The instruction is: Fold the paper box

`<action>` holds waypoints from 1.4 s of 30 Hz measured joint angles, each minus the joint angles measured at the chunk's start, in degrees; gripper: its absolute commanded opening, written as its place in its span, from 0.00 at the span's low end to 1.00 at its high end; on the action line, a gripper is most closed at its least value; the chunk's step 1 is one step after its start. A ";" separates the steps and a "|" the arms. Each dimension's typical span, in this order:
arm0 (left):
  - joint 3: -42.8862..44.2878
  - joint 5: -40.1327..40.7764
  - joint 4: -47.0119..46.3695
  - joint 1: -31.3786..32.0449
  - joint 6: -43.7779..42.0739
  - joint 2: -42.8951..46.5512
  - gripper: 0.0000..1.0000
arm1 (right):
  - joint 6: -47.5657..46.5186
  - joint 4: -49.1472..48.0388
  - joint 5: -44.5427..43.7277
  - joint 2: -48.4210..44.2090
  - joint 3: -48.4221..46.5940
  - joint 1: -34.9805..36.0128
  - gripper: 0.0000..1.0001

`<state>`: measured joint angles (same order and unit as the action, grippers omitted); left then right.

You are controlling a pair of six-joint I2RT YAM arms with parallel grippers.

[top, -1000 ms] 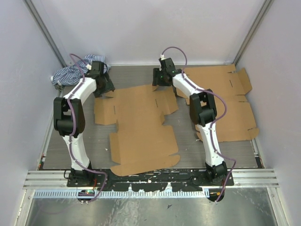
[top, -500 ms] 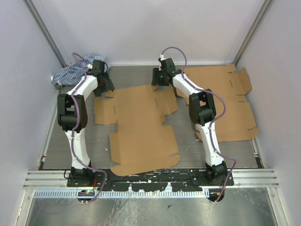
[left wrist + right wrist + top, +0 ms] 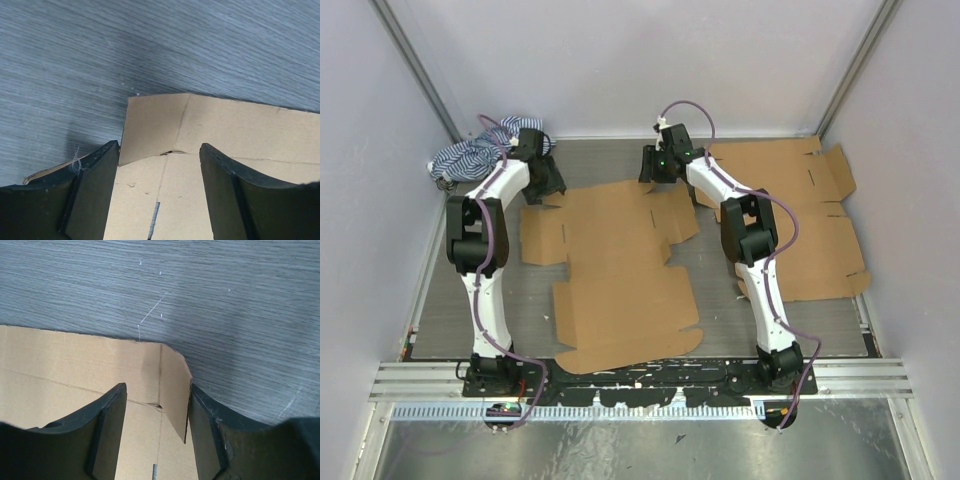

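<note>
The paper box is a flat brown cardboard blank (image 3: 615,265) lying in the middle of the grey table. My left gripper (image 3: 546,186) is down at its far left corner. In the left wrist view this gripper (image 3: 159,150) is open, its dark fingers (image 3: 92,192) astride a corner flap (image 3: 152,125) that lies nearly flat. My right gripper (image 3: 653,171) is at the far right corner. In the right wrist view it (image 3: 157,390) is open around a narrow end flap (image 3: 175,390), which tilts up against the right finger (image 3: 212,440).
More flat cardboard blanks (image 3: 810,225) are stacked at the right of the table. A blue-and-white striped cloth (image 3: 468,158) lies bunched in the far left corner. Grey walls close in the table on three sides.
The left arm's elbow has swung slightly inward and upright while its gripper stays at the corner. The right gripper has edged a little left. The blank has not moved.
</note>
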<state>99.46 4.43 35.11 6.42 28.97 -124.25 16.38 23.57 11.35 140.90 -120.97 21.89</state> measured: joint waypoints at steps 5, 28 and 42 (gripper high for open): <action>-0.02 -2.91 -2.08 0.02 0.79 0.00 0.70 | 0.02 -0.83 1.03 0.00 0.02 0.00 0.56; 1.64 -7.85 -6.21 4.90 2.36 0.15 0.69 | 0.13 -1.27 2.21 0.39 0.59 1.57 0.55; 8.09 -8.90 -4.90 7.37 2.34 -1.95 0.69 | 3.30 -3.43 2.03 1.09 2.47 1.25 0.54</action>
<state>107.55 -4.47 30.22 13.78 31.31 -126.19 19.68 20.14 13.39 141.99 -118.50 23.14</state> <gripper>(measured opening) 0.692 0.538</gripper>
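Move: The left hand's thing is the left corner flap at the paper box's far edge, about 2 cm ahead, 1 cm to its left and 2 cm below. The left side flap lies some 9 cm back and 3 cm to the left of that hand. The right corner flap stands raised about 1 cm ahead, 1 cm to the right and 1 cm below the right hand; the right side flap is roughly 9 cm back and 10 cm right of that hand. With its left fingertip against the outer edge of the left corner flap, the left hand pushes to the right along the far edge, about 10 cm, while rising some 5 cm and easing forward, turning about 10 degrees clockwise. The right hand, its finger already outside the right corner flap, pushes it about 2 cm left and slightly back, then sinks 2 cm to press it down. Both grippers stay open. ##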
